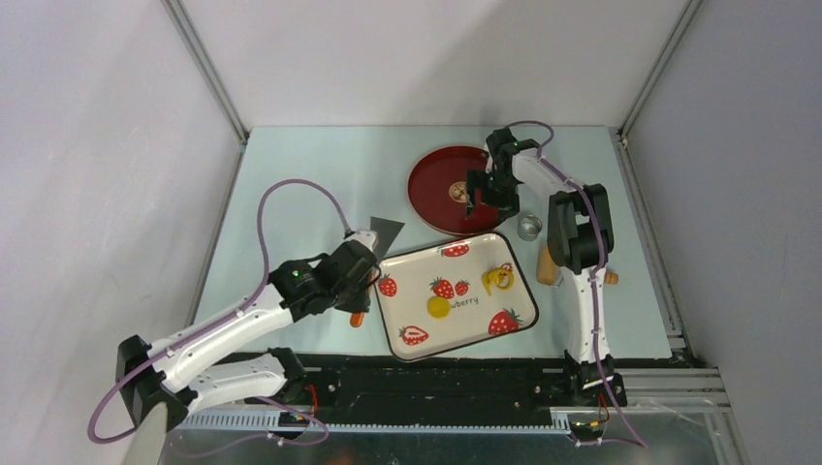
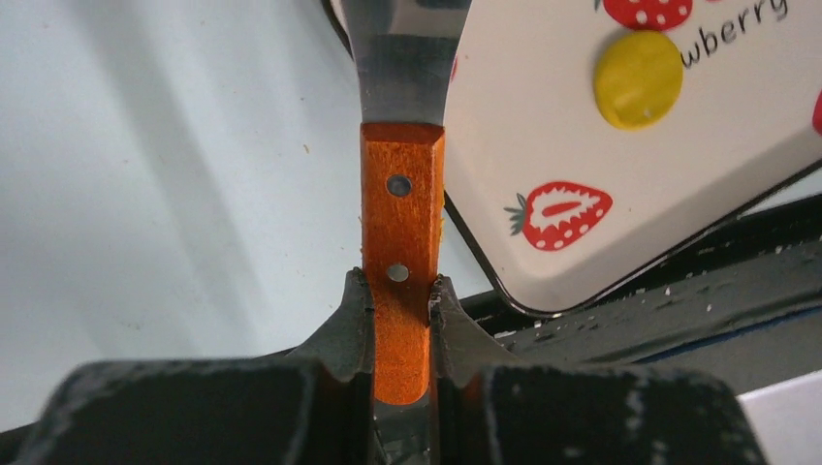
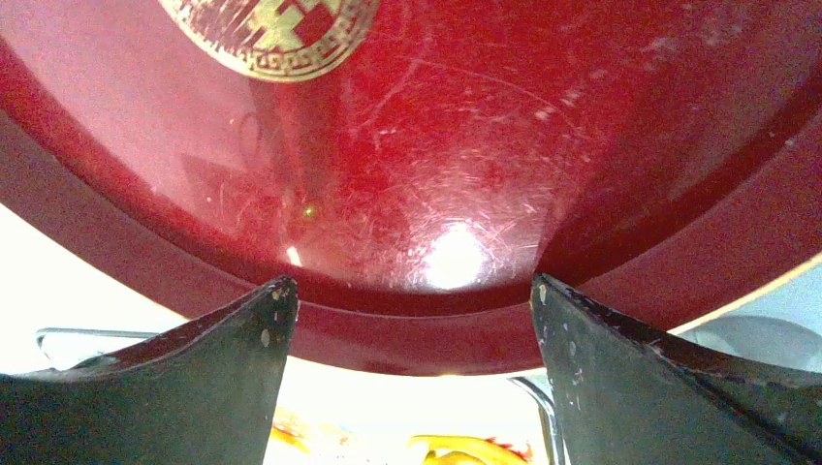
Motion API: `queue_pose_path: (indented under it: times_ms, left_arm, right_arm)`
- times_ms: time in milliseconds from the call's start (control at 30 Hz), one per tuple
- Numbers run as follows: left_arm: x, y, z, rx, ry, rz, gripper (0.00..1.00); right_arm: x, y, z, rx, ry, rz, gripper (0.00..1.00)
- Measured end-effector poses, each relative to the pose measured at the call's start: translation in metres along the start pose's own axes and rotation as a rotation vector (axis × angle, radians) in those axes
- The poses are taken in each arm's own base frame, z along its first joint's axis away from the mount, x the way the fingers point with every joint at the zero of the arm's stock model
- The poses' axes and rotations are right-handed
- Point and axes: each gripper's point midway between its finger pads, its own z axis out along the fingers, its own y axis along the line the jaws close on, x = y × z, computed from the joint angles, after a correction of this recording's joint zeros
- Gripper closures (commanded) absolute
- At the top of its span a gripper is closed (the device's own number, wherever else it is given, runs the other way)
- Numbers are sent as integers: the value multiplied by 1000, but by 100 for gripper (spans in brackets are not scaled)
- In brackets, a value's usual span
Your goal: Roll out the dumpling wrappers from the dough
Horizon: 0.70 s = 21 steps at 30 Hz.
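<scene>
A round yellow dumpling wrapper [image 1: 438, 307] [image 2: 638, 79] lies flat on the strawberry-print tray [image 1: 465, 320] [image 2: 543, 145]. At the tray's far right sits a ragged scrap of yellow dough [image 1: 499, 278] [image 3: 465, 450]. My left gripper [image 1: 365, 281] [image 2: 400, 291] is shut on the orange wooden handle [image 2: 400, 213] of a metal scraper [image 1: 388, 232], just left of the tray. Over the near edge of the red plate [image 1: 436, 199] [image 3: 436, 194] my right gripper [image 1: 482, 199] [image 3: 412, 291] hangs open, nothing between its fingers.
A small metal ring cutter [image 1: 528, 228] stands right of the plate. A wooden rolling pin [image 1: 549, 268] lies partly behind the right arm. The plate carries a gold emblem [image 3: 271, 24]. The black base rail [image 2: 679, 310] runs along the tray's near side.
</scene>
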Motion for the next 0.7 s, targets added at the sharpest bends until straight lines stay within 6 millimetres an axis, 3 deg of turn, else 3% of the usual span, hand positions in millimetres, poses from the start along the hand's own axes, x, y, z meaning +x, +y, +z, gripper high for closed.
queue_pose_path:
  times_ms: [433, 567, 700]
  left_arm:
    - [25, -28, 3, 50, 67, 201, 100]
    - [34, -37, 0, 78, 86, 226, 100]
    - [48, -47, -2, 102, 123, 252, 100]
  right_arm:
    - [39, -38, -16, 57, 31, 71, 3]
    - [42, -36, -21, 70, 33, 52, 2]
    - [44, -25, -41, 67, 10, 22, 2]
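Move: The right hand, empty and wide open, is down at the near right rim of the red plate, whose middle lies about 7 cm ahead and 6 cm left, about level in height. The metal cup stands some 8 cm right and 5 cm back; the tray's middle is 21 cm back and 8 cm left. The left hand holds the scraper, with the yellow dough disc about 15 cm right, 3 cm ahead and 10 cm below; from it, the tray's middle is 18 cm right and 5 cm ahead. With open fingertips already against the inside of the red plate's near right rim, the right hand keeps dragging the plate back and right, about 5 cm, then rises some 2 cm. Meanwhile the left hand keeps its grip on the scraper handle, drawing back and right roughly 6 cm while sinking slightly and turning about 15 degrees clockwise, so the blade swings over the tray. ##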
